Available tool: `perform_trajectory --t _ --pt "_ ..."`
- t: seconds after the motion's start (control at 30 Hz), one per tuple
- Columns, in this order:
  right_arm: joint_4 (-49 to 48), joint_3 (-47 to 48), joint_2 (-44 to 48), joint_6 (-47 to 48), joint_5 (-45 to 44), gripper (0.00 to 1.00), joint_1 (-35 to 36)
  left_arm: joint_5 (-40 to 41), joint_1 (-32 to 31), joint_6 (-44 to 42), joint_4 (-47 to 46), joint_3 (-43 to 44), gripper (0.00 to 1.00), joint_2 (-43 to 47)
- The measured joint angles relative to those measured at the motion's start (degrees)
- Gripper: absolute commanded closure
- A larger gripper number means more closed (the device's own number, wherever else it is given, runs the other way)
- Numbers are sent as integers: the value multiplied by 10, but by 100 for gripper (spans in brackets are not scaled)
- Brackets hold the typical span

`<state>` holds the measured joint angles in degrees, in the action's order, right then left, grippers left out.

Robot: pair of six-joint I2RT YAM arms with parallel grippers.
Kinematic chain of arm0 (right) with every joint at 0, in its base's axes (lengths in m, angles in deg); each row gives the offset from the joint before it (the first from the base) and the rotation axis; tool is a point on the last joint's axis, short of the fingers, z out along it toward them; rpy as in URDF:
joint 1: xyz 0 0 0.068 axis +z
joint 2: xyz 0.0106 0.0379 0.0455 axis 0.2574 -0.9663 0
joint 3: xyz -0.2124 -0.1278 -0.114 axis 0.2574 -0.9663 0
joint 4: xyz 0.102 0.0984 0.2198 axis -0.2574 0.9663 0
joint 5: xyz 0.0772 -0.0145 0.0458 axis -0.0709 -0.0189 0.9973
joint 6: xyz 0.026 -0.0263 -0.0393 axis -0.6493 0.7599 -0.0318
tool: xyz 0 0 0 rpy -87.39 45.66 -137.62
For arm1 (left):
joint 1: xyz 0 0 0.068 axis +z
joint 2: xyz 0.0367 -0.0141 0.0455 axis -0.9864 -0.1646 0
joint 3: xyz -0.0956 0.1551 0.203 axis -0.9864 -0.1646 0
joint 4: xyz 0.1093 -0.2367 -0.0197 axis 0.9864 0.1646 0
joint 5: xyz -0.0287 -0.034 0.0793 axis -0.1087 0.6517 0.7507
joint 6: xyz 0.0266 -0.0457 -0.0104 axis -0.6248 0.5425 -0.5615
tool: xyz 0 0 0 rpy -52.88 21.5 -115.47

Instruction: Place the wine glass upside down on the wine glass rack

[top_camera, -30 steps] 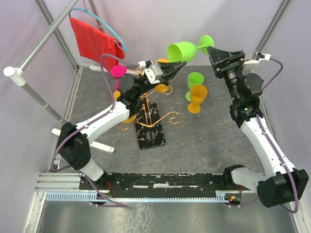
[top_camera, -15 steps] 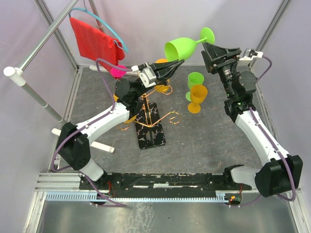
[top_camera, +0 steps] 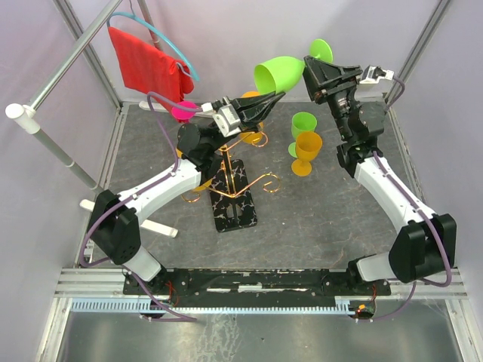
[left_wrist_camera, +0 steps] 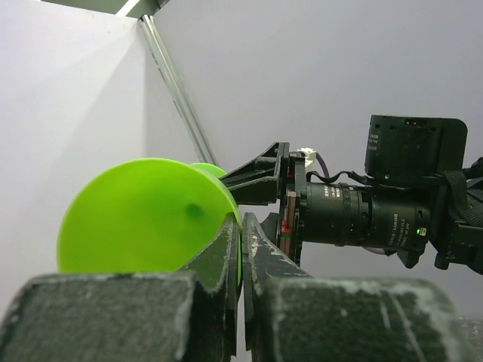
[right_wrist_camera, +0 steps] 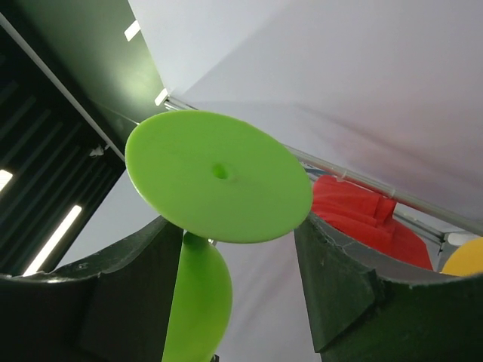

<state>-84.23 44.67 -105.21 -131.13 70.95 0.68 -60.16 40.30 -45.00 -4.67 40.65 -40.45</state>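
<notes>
A lime green wine glass [top_camera: 278, 73] hangs on its side in the air above the wine glass rack [top_camera: 235, 162], a gold wire tree on a black marbled base. My left gripper [top_camera: 275, 96] is shut on the bowl's rim; the left wrist view shows the rim pinched between its jaws [left_wrist_camera: 243, 219] with the green bowl [left_wrist_camera: 143, 219] to the left. My right gripper [top_camera: 308, 72] stands open around the stem end. In the right wrist view the round foot [right_wrist_camera: 219, 177] lies between its two fingers [right_wrist_camera: 234, 234], which stand apart on either side.
A green glass [top_camera: 303, 124] and an orange glass [top_camera: 307, 151] stand upright on the mat right of the rack. A pink glass [top_camera: 183, 111] sits behind my left arm. A red cloth on a hanger [top_camera: 147, 64] hangs back left. Cage posts ring the table.
My right arm has swung left until its jaws straddle the glass's stem end, and the jaws have narrowed. The glass, still in my left gripper, has shifted slightly left.
</notes>
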Motion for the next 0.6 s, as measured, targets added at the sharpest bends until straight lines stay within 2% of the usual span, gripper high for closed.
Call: perform_trajectory --t 0.6 --pt "-47 23 -38 -33 -2 66 23 40 0 0 -19 -16 97 -8"
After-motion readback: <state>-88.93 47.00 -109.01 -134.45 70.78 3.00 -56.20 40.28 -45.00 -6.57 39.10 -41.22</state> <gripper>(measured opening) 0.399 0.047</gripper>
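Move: Just beyond the right fingertips is the stem of the green wine glass that the left hand holds sideways by its rim, some 2 cm to the right hand's left, 1 cm ahead and 2 cm up. From the left hand the stem is about 8 cm ahead, 6 cm right and 2 cm up. Far below the right hand, the standing orange glass is roughly 8 cm back and 2 cm right, the standing green glass 4 cm back and 1 cm right. Easing left about 2 cm and up 1 cm, the right hand brings its fingertips around the green glass's stem, just under the foot, while its fingers close from about two-thirds open to under half. The left hand keeps its pinch on the rim and shifts the glass about 1 cm forward and slightly down. ##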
